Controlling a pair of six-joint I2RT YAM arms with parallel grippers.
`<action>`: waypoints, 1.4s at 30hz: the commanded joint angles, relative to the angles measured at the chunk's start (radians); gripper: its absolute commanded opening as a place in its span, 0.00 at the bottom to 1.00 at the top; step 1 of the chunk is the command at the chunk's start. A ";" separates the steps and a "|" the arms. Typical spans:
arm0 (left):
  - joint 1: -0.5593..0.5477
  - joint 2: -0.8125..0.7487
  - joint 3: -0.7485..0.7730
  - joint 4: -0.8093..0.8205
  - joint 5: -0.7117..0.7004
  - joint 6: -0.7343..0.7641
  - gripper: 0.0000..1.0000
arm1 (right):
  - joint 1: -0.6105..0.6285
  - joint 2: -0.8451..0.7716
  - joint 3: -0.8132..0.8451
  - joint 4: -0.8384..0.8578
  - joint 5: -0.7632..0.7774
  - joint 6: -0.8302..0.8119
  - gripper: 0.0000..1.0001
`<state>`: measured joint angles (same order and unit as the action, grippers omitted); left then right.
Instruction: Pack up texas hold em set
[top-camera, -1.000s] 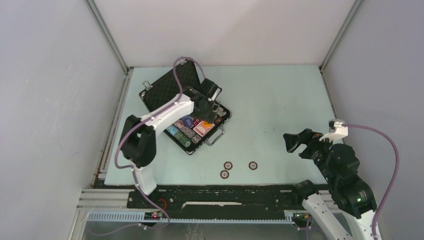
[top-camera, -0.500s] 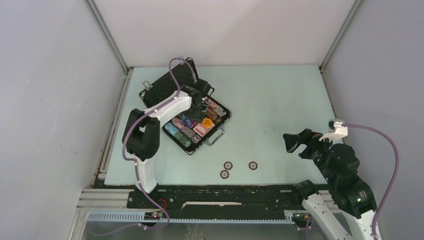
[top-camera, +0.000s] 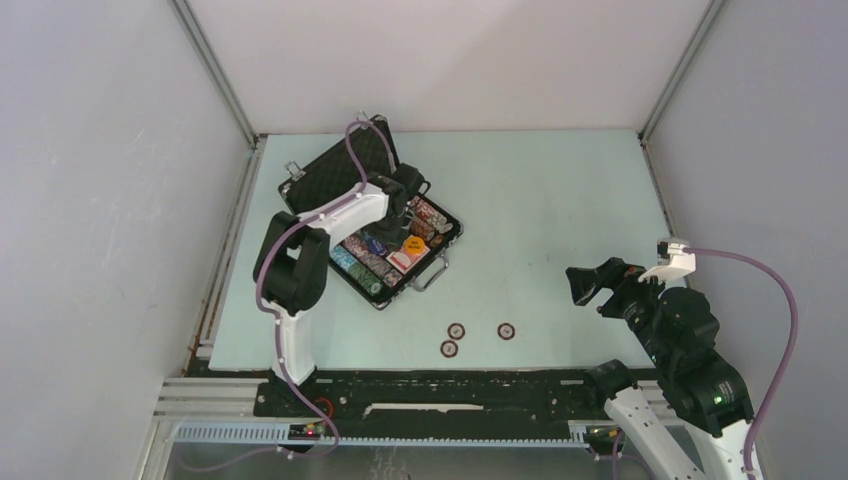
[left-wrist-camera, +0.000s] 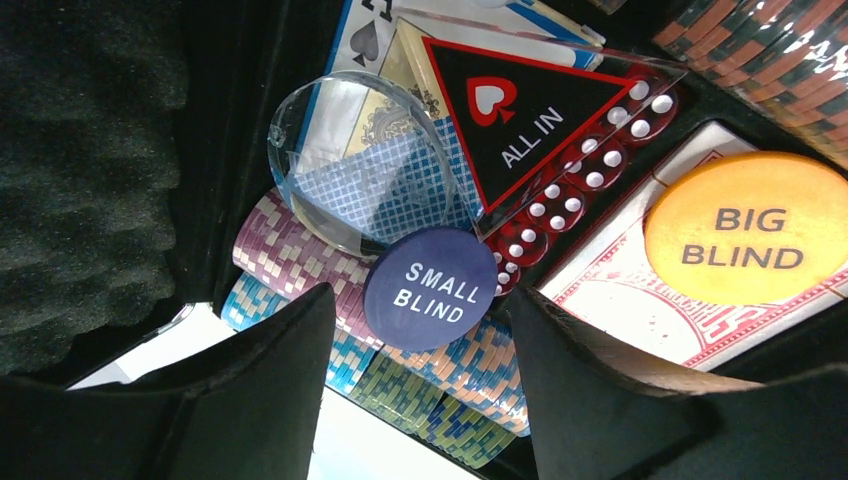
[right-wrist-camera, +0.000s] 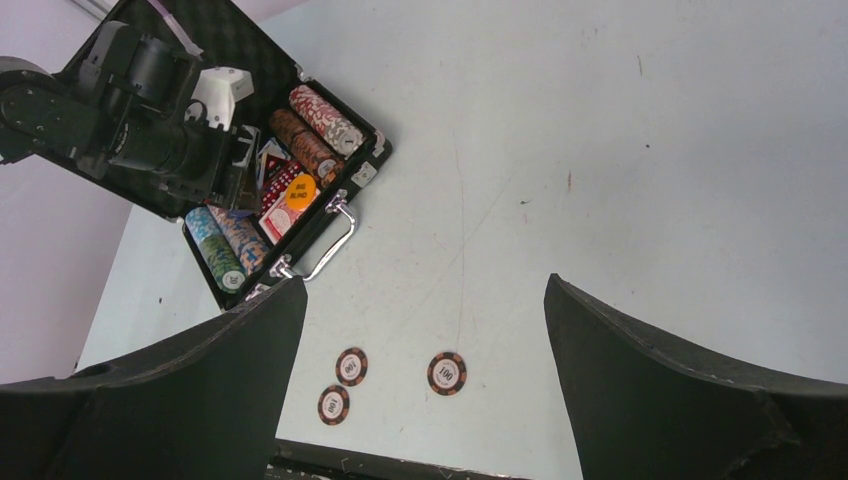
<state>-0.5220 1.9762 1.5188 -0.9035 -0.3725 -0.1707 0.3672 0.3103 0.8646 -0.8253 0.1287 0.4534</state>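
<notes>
The texas hold em set is a black case (top-camera: 318, 178) lying open at the back left, its foam lid (left-wrist-camera: 80, 150) laid back. In its tray lie rows of chips (left-wrist-camera: 290, 262), a blue SMALL BLIND button (left-wrist-camera: 430, 288), an orange BIG BLIND button (left-wrist-camera: 747, 240), a triangular ALL IN marker (left-wrist-camera: 520, 110), a clear disc (left-wrist-camera: 350, 140), red dice (left-wrist-camera: 570, 195) and a red card deck (left-wrist-camera: 620, 300). My left gripper (top-camera: 402, 203) hovers open over the tray, holding nothing. My right gripper (top-camera: 590, 282) hangs open at the near right, high above the table.
Three loose brown 100 chips (right-wrist-camera: 351, 366) (right-wrist-camera: 333, 404) (right-wrist-camera: 447, 373) lie on the pale table (top-camera: 540, 200) near its front edge, between the arms. The case handle (right-wrist-camera: 335, 240) points toward them. Grey walls close in the table on three sides.
My left gripper has come down over the tray and a little to the left. The right arm and the loose chips have not moved.
</notes>
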 joint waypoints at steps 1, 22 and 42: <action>0.002 0.019 0.051 0.003 -0.031 0.022 0.69 | 0.005 0.011 -0.003 0.036 -0.002 -0.015 0.99; 0.001 -0.014 0.029 0.006 -0.036 0.025 0.49 | 0.005 0.007 -0.003 0.034 -0.003 -0.016 0.99; 0.000 -0.077 0.031 -0.021 0.070 -0.001 0.25 | 0.006 0.010 -0.003 0.034 -0.003 -0.014 0.99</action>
<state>-0.5232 1.9785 1.5341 -0.9237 -0.3538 -0.1574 0.3672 0.3103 0.8646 -0.8253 0.1253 0.4534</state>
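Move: The small blind button lies between the left hand's open fingertips, about 1 cm below the hand. The big blind button is roughly 8 cm to the right of it and level with it. The all-in triangle is about 5 cm ahead and 4 cm right of the hand, and the clear disc about 4 cm ahead and 1 cm left. From the idle right hand the small blind lies some 46 cm left, 18 cm ahead and 22 cm below. Dipping barely 1 cm onto the small blind, the left hand stays there and closes its fingers, then rises slightly. ##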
